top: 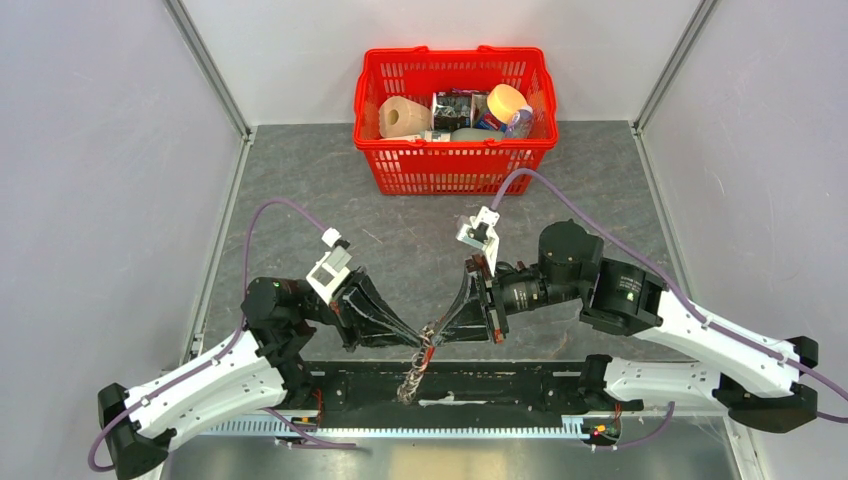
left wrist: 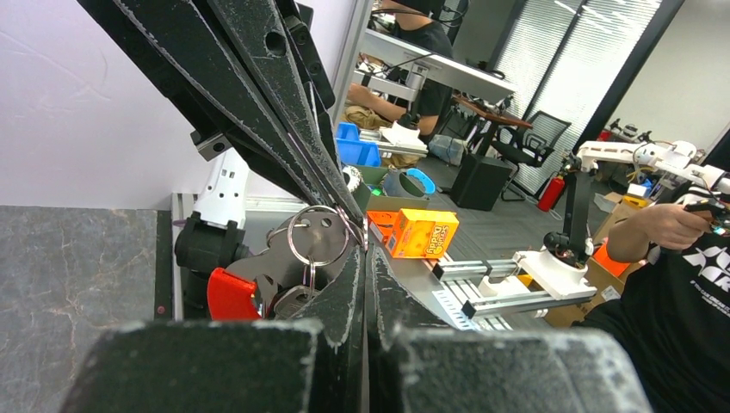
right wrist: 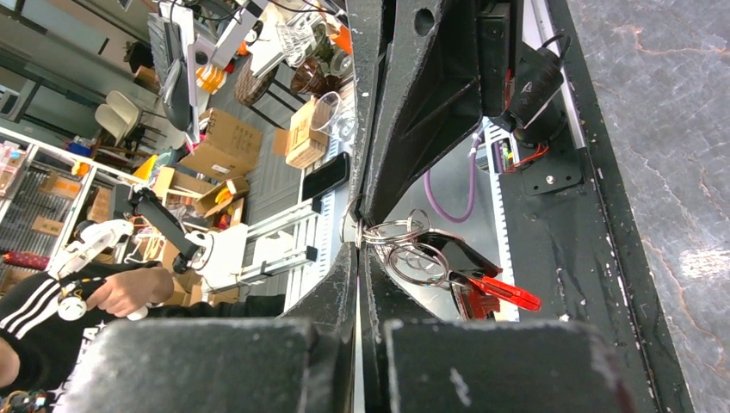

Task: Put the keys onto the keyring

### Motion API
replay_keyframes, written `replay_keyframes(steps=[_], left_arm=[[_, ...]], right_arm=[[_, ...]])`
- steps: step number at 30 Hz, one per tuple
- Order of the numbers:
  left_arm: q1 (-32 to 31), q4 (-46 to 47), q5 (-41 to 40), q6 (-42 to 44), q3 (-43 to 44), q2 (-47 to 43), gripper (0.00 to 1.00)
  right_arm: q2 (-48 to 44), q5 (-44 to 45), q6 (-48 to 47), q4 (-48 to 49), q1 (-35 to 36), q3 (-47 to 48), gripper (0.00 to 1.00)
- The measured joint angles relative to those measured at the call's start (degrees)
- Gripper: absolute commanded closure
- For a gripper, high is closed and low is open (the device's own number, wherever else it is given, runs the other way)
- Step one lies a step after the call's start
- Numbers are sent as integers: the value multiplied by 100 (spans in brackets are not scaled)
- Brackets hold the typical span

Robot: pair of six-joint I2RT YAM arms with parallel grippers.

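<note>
Both grippers meet tip to tip high over the table's near edge. The keyring (top: 424, 355) hangs between them, its red strap just below the tips and its silvery chain dangling further down. My left gripper (left wrist: 362, 248) is shut, with a silvery split ring (left wrist: 318, 234) caught at its tips; the red strap (left wrist: 231, 294) and a flat grey plate hang beside it. My right gripper (right wrist: 358, 244) is shut on the stacked rings (right wrist: 415, 251), the red strap (right wrist: 506, 293) hanging to the right. I cannot pick out the small black-headed key.
A red basket (top: 367, 92) with a paper roll, a jar and packets stands at the back centre. Grey walls close in the left and right sides. A black base plate and metal rail (top: 500, 385) run along the near edge under the grippers.
</note>
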Motion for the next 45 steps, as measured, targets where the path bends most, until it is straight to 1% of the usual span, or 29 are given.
replay_keyframes(steps=[8,10,11,14,16,17,19,20,22,28,34,45], left_arm=[[0,63,-2,2,-24,-205,98],[0,133,0,2,-87,-275,96],[0,173,-7,2,-125,-302,94],[0,319,-39,2,-238,-334,78],[0,439,11,-11,-315,-341,70],[0,518,59,-26,-350,-350,63],[0,638,105,-42,-391,-389,53],[0,686,116,-48,-396,-415,49],[0,754,133,-52,-396,-455,47],[0,579,138,-2,-396,-527,45],[0,382,-122,44,-396,-505,46],[0,339,-605,17,-393,-308,47]], right_arm=[[-103,302,-199,-46,79,0,100],[-144,365,-271,-70,111,2,100],[-155,389,-297,-83,114,2,100],[-157,470,-380,-142,125,4,100],[-157,564,-468,-245,122,20,100],[-155,640,-525,-326,122,42,100],[-149,734,-632,-424,122,92,100],[-140,785,-702,-481,122,138,100],[-122,835,-815,-562,122,225,100],[-63,837,-1207,-629,138,466,100],[-59,719,-1563,-636,162,501,100],[-59,590,-2044,-417,188,501,100]])
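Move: The keyring's end ring is pinched at both hands' tips, high above the table: it lies about 1 cm to the left hand's right and about 1 cm to the right hand's left, level with both and neither ahead nor back. The key bundle with its red piece hangs some 4 cm straight below the right hand's tips, and 1 cm to their left. Left lets go of the ring, easing about 3 cm back-left, then returns; right keeps pinching, rolling 20 degrees. ##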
